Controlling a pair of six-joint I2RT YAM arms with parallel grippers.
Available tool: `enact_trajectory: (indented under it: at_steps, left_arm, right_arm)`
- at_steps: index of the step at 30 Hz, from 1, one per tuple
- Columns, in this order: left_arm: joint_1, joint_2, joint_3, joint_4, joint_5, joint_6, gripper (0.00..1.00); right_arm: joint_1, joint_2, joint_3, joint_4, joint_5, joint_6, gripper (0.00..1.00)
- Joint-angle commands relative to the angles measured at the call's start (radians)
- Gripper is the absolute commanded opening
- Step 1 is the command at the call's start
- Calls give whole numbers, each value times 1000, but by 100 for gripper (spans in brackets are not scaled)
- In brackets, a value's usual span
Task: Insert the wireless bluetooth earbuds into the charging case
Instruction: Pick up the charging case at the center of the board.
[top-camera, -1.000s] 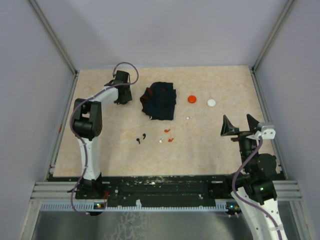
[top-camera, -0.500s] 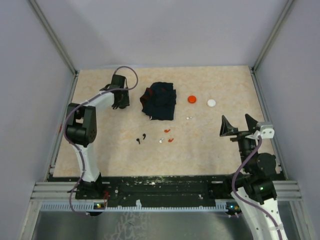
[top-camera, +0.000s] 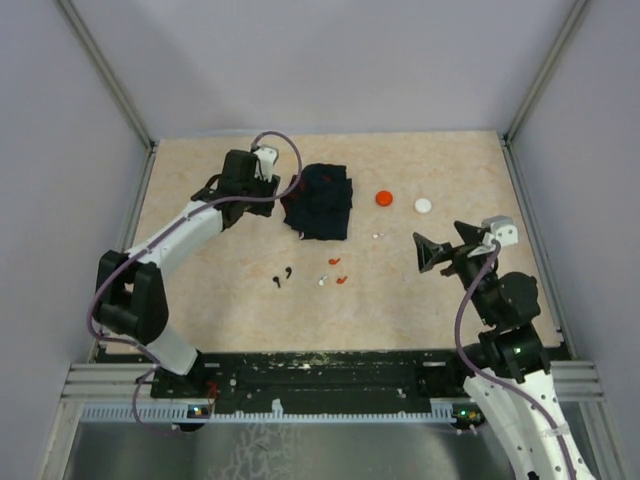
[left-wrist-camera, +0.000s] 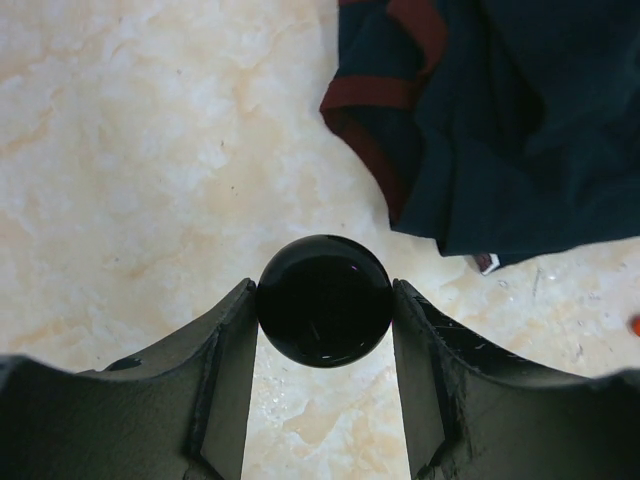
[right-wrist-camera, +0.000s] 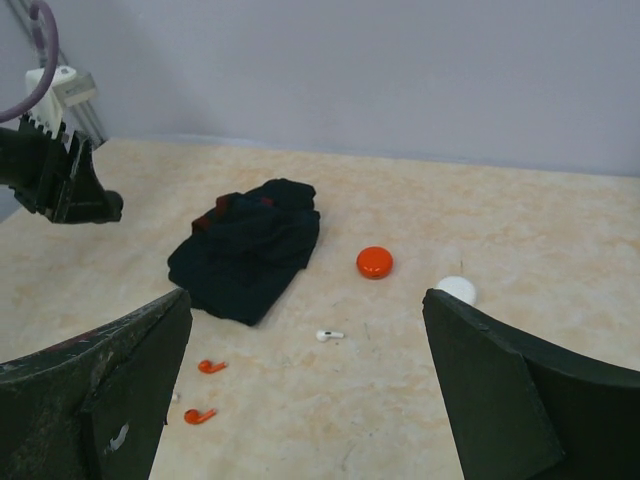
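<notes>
A round glossy black charging case (left-wrist-camera: 323, 300) sits between the fingers of my left gripper (left-wrist-camera: 322, 292), which is shut on it above the table, next to the navy cloth (left-wrist-camera: 500, 120). From above, that gripper (top-camera: 248, 178) is at the cloth's left edge. Earbuds lie mid-table: two black earbuds (top-camera: 283, 275), two red earbuds (top-camera: 337, 271), a white earbud (top-camera: 321, 283) and another white earbud (top-camera: 377, 236). My right gripper (top-camera: 448, 243) hangs open and holds nothing at the right. In its view the red earbuds (right-wrist-camera: 205, 390) and a white earbud (right-wrist-camera: 329, 335) show between its fingers (right-wrist-camera: 120, 380).
A red round case (top-camera: 384, 198) and a white round case (top-camera: 424, 205) lie right of the navy cloth (top-camera: 320, 200) with red trim. The red case (right-wrist-camera: 374, 262) and white case (right-wrist-camera: 456, 290) also show in the right wrist view. Grey walls enclose the table.
My left arm has stretched out and lifted the black case near the cloth's left edge. My right gripper has swung a little left, still open.
</notes>
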Motion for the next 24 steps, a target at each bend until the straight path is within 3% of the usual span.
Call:
enact_trajectory:
  at_steps: [1, 7, 17, 24]
  left_arm:
    - [-24, -105, -25, 22, 106, 145, 50]
    - [-85, -219, -57, 28, 247, 305, 52]
    - [-234, -346, -148, 128, 268, 569, 59]
    - [-360, -395, -202, 179, 248, 779, 56]
  right_arm:
    - [-5, 93, 73, 9, -114, 49, 98]
    - [-5, 233, 120, -36, -196, 116, 98]
    - [-4, 377, 85, 98, -453, 169, 98]
    - [-4, 476, 148, 129, -535, 182, 94]
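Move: Out ahead and well to the left of the right hand, about 20 cm forward, 40 cm left and 16 cm lower, the black charging case hangs in the left fingers. From the right hand the lone white earbud lies roughly 18 cm ahead, 7 cm left, and the red disc 30 cm ahead, 5 cm left, both near 28 cm down. The left hand faces the middle white earbud, some 15 cm back, 15 cm right and 12 cm below; the black earbuds are 14 cm back, 5 cm right, the dark cloth 8 cm ahead, 14 cm right. Bringing the already gripped black case in towards the board's middle, the left hand travels some 12 cm right, 10 cm back and 9 cm up, most of the rise coming first, while turning clockwise and levelling its fingers. The empty right hand, still wide open, comes to meet it, about 9 cm left and 5 cm down, tipping down and turning counter-clockwise. ##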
